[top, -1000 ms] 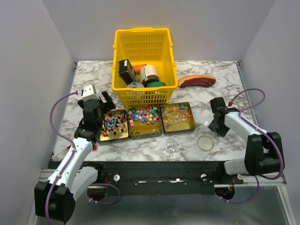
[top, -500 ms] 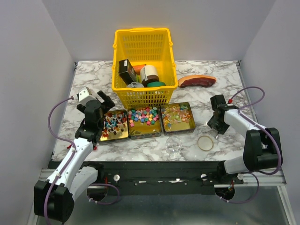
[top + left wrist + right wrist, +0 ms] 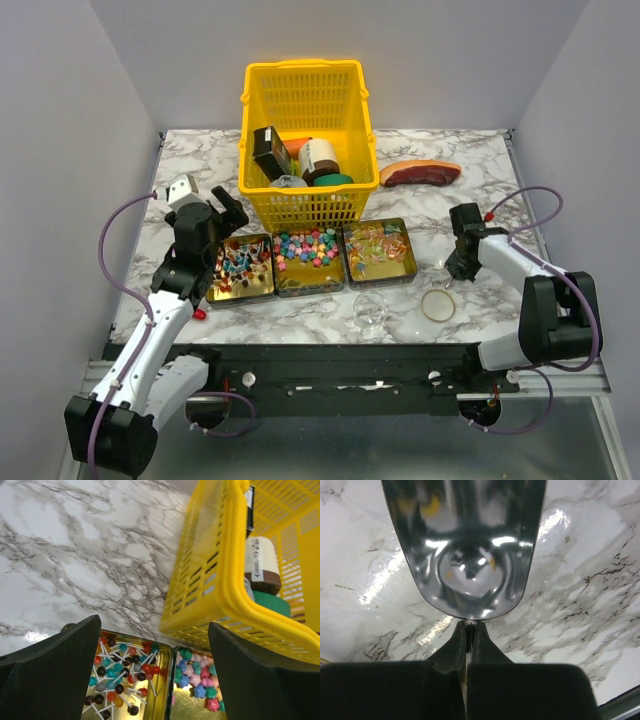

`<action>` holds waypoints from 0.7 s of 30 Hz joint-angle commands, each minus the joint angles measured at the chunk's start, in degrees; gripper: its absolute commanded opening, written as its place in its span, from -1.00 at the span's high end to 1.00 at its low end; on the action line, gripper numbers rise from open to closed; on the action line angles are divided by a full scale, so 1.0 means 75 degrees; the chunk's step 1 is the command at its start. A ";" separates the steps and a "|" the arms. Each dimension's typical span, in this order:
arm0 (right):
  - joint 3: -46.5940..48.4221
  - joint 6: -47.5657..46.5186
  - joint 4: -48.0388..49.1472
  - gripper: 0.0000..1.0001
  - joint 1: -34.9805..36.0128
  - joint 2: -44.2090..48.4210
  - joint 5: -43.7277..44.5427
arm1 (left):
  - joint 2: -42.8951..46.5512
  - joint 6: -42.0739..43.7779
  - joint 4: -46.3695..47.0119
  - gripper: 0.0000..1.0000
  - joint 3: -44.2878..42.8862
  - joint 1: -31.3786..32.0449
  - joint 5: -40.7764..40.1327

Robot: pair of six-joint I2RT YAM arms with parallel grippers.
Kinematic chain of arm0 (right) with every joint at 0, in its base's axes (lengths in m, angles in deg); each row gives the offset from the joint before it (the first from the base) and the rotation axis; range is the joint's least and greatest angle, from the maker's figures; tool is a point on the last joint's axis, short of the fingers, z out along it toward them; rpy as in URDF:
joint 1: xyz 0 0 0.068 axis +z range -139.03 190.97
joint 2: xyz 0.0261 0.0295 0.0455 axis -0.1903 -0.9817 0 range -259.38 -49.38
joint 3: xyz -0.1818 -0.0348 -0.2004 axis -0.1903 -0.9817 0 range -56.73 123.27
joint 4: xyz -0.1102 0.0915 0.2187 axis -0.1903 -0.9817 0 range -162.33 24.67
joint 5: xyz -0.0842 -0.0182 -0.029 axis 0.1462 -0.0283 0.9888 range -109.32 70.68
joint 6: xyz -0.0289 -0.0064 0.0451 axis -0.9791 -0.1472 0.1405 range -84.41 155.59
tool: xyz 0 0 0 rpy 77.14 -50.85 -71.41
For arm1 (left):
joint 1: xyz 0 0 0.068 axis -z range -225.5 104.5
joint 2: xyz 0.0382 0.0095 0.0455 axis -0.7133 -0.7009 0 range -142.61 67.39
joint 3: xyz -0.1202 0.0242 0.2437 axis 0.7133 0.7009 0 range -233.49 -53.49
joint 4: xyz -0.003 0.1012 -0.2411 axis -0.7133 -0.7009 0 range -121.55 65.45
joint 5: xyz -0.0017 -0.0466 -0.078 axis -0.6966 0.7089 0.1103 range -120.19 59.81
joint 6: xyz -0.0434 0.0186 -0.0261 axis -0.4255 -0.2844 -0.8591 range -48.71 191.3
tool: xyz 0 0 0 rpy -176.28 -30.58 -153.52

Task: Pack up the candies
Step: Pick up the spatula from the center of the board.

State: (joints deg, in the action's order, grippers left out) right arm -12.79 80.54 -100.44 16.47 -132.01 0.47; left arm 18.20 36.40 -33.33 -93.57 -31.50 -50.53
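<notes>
The candies lie in three gold tins in front of the basket. One holds lollipops [image 3: 240, 268] [image 3: 117, 667], one holds small coloured sweets [image 3: 307, 250] [image 3: 197, 680], one holds clear-wrapped orange ones [image 3: 378, 250]. My left gripper [image 3: 225, 215] [image 3: 155, 680] hangs open above the back of the lollipop tin, nothing between its fingers. My right gripper [image 3: 460, 262] [image 3: 468, 630] is shut on the thin end of a shiny metal scoop [image 3: 465, 540] low over the marble at the right. The scoop's bowl points away from the fingers.
A yellow basket [image 3: 305, 150] [image 3: 215, 580] with grocery packages stands just behind the tins. A clear glass jar [image 3: 371, 312] and its round lid [image 3: 438, 304] lie near the front edge. A reddish meat slab [image 3: 420, 172] lies at the back right.
My right gripper has closed on the scoop's end and shifted slightly. The left arm has drawn back a little towards the left, still open.
</notes>
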 commanded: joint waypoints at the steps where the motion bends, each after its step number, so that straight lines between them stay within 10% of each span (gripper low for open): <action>1: -0.0105 -0.0285 0.0229 0.99 -0.0042 0.0516 -0.0236 | -0.0238 0.0364 -0.0740 -0.98 -0.0363 0.0032 0.1677; 14: 0.0492 -0.2629 0.0158 0.99 0.0684 0.3714 -0.4992 | 0.0207 0.0494 0.0067 -0.98 -0.0399 0.0055 0.5346; 21: 0.0913 -0.3590 0.0182 0.99 0.3448 0.4093 -0.5697 | -0.0179 0.0082 0.0924 -0.98 -0.0785 0.0313 0.6719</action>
State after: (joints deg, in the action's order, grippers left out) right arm -9.59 59.30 -99.21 34.59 -101.17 -35.16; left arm 18.51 38.74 -31.10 -96.08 -30.59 -9.85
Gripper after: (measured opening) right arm 0.035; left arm 0.988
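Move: The right hand, low over the table, already pinches the spatula at its neck; the right candy tray lies about 20 cm to its left and 7 cm ahead, the round lid about 5 cm left and 8 cm back, the glass cup roughly 21 cm left and 9 cm back. From the empty left hand, the middle tray is some 17 cm right, 3 cm back and 21 cm below, the right tray about 35 cm right and level with it. Keeping its pinch on the spatula's neck, the right hand lifts it off the table, almost straight up at first, then sweeps left ever faster while still rising, about 17 cm left and 16 cm up in all, its fingers tipping up and turning counter-clockwise. The open left hand swings 12 cm right towards the middle tray, turning some 40 degrees clockwise. ##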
